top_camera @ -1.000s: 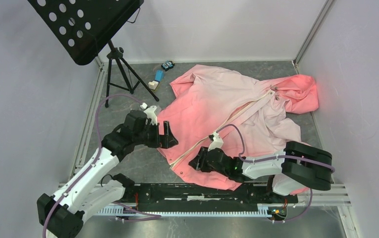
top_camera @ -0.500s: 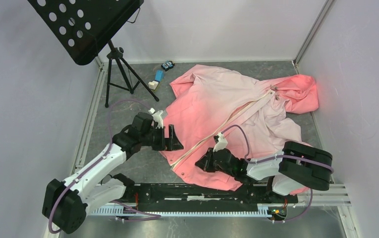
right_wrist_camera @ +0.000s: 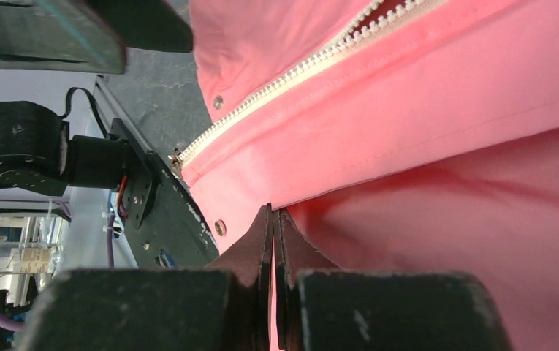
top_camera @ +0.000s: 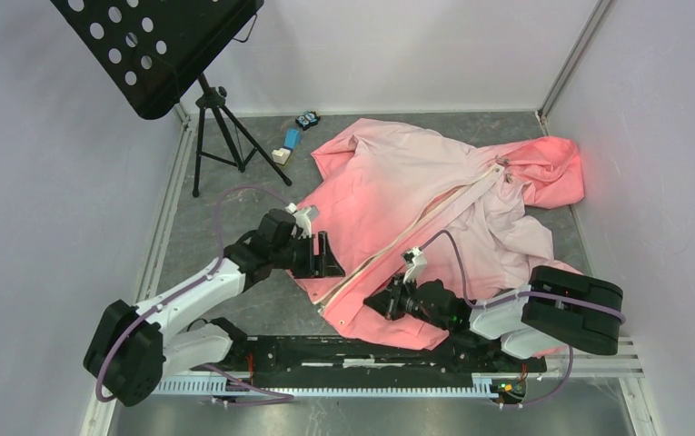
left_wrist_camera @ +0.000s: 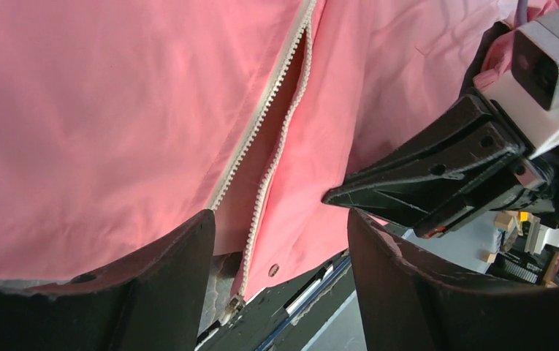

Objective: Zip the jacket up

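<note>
The pink jacket [top_camera: 416, 182] lies spread on the grey table, its cream zipper [top_camera: 434, 218] running diagonally from the hood to the bottom hem. The zipper's two halves are parted near the hem [left_wrist_camera: 276, 139], and the slider [left_wrist_camera: 231, 307] sits at the very bottom. My left gripper [top_camera: 330, 259] is open, its fingers straddling the zipper's lower end [left_wrist_camera: 280, 219] without pressing the cloth. My right gripper [top_camera: 382, 304] is shut on the jacket's hem fold [right_wrist_camera: 271, 212], just right of the zipper [right_wrist_camera: 298, 69]. Its tip [left_wrist_camera: 335, 196] shows in the left wrist view.
A black perforated music stand [top_camera: 157, 45] on a tripod [top_camera: 221, 136] stands at the back left. Small blocks [top_camera: 291, 138] lie near the tripod's feet. The black base rail [top_camera: 371, 350] runs just below the hem. White walls enclose the table.
My left gripper moved right to the zipper's bottom end and its fingers narrowed somewhat. My right gripper shut on the hem and shifted slightly right.
</note>
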Controlling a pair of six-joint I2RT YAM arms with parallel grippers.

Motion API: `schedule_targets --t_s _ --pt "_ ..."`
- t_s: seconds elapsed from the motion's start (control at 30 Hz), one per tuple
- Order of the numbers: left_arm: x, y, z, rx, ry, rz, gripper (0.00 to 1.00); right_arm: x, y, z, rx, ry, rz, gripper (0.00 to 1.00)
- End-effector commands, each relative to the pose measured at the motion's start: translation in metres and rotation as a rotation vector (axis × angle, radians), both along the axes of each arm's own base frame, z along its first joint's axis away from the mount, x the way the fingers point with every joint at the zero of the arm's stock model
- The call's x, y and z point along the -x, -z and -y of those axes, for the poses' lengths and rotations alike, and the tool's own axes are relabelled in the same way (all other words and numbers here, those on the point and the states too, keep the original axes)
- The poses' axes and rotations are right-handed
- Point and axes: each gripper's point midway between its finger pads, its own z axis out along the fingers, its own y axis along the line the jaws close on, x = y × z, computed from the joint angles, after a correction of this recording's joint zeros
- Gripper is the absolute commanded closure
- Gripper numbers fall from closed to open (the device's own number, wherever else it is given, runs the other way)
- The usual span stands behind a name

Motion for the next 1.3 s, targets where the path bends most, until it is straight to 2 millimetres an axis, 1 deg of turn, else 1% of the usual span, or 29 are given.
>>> schedule_targets --t_s 0.0,0.07,0.13,0.3,0.37,0.47,0.53,0.63,0.93,1.03,1.1,1.17,1.2,1.23,1.27 --pt "-0.004 -0.003 0.015 0.062 0.013 -0.015 0.26 -0.002 -0.026 -0.006 -0.095 -0.027 0.076 1.0" --pt "-0.001 0.003 0.018 0.059 0.025 -0.038 0.24 -0.001 -0.025 -0.006 -0.096 -0.028 0.077 1.0" --pt "0.002 0.012 0.019 0.047 0.033 -0.059 0.24 -0.001 -0.027 -0.006 -0.102 -0.03 0.079 1.0" --pt "0.01 0.029 0.025 0.037 0.056 -0.097 0.28 -0.001 -0.025 -0.004 -0.099 -0.027 0.076 1.0" --pt "0.013 0.034 0.028 0.031 0.069 -0.105 0.33 0.0 -0.023 -0.004 -0.095 -0.027 0.073 1.0" --pt "0.016 0.039 0.031 0.021 0.089 -0.117 0.45 0.0 -0.021 -0.002 -0.091 -0.027 0.067 1.0" --pt "0.016 0.038 0.033 0.028 0.096 -0.112 0.52 0.001 -0.02 -0.002 -0.089 -0.03 0.065 1.0" --pt "0.017 0.035 0.036 0.047 0.109 -0.107 0.57 0.002 -0.018 -0.001 -0.08 -0.034 0.063 1.0" --pt "0.018 0.039 0.041 0.049 0.142 -0.116 0.75 0.002 -0.013 0.001 -0.033 -0.052 0.089 0.99" --pt "0.018 0.04 0.041 0.047 0.155 -0.111 0.82 0.002 -0.011 0.002 -0.007 -0.06 0.1 0.93" --pt "0.018 0.035 0.042 0.06 0.164 -0.097 0.85 0.0 -0.006 0.003 0.045 -0.07 0.114 0.89" --pt "0.019 0.026 0.043 0.084 0.177 -0.067 0.87 0.0 -0.003 0.004 0.109 -0.093 0.134 0.82" --pt "0.018 0.02 0.045 0.104 0.183 -0.036 0.87 0.0 -0.005 0.004 0.131 -0.111 0.158 0.78" --pt "0.017 0.013 0.045 0.122 0.187 -0.003 0.88 -0.001 -0.005 0.005 0.155 -0.121 0.169 0.72" --pt "0.017 0.007 0.045 0.134 0.191 0.026 0.88 -0.001 -0.006 0.006 0.173 -0.13 0.181 0.69"
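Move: Just beyond the left fingers, the right-hand zipper edge of the jacket, raised on the flap, lies about 2 cm back, 3 cm to the right and 5 cm below the left hand; the zipper's lower end is some 7 cm back, 2 cm left and 7 cm down. From the right hand, already shut on the flap's fold, that edge is roughly 4 cm ahead and 4 cm left at about its height, and the lower end 9 cm left, 1 cm back. Sinking nearly 5 cm, mostly early on, while working some 3 cm right and 2 cm back, the left hand brings its fingers down over the right-hand zipper edge and closes them from wide to nearly shut, pinching it and tipping slightly downward. The right hand lifts the pinched flap about 1.5 cm and holds it up, then sinks back and starts opening its fingers late. ##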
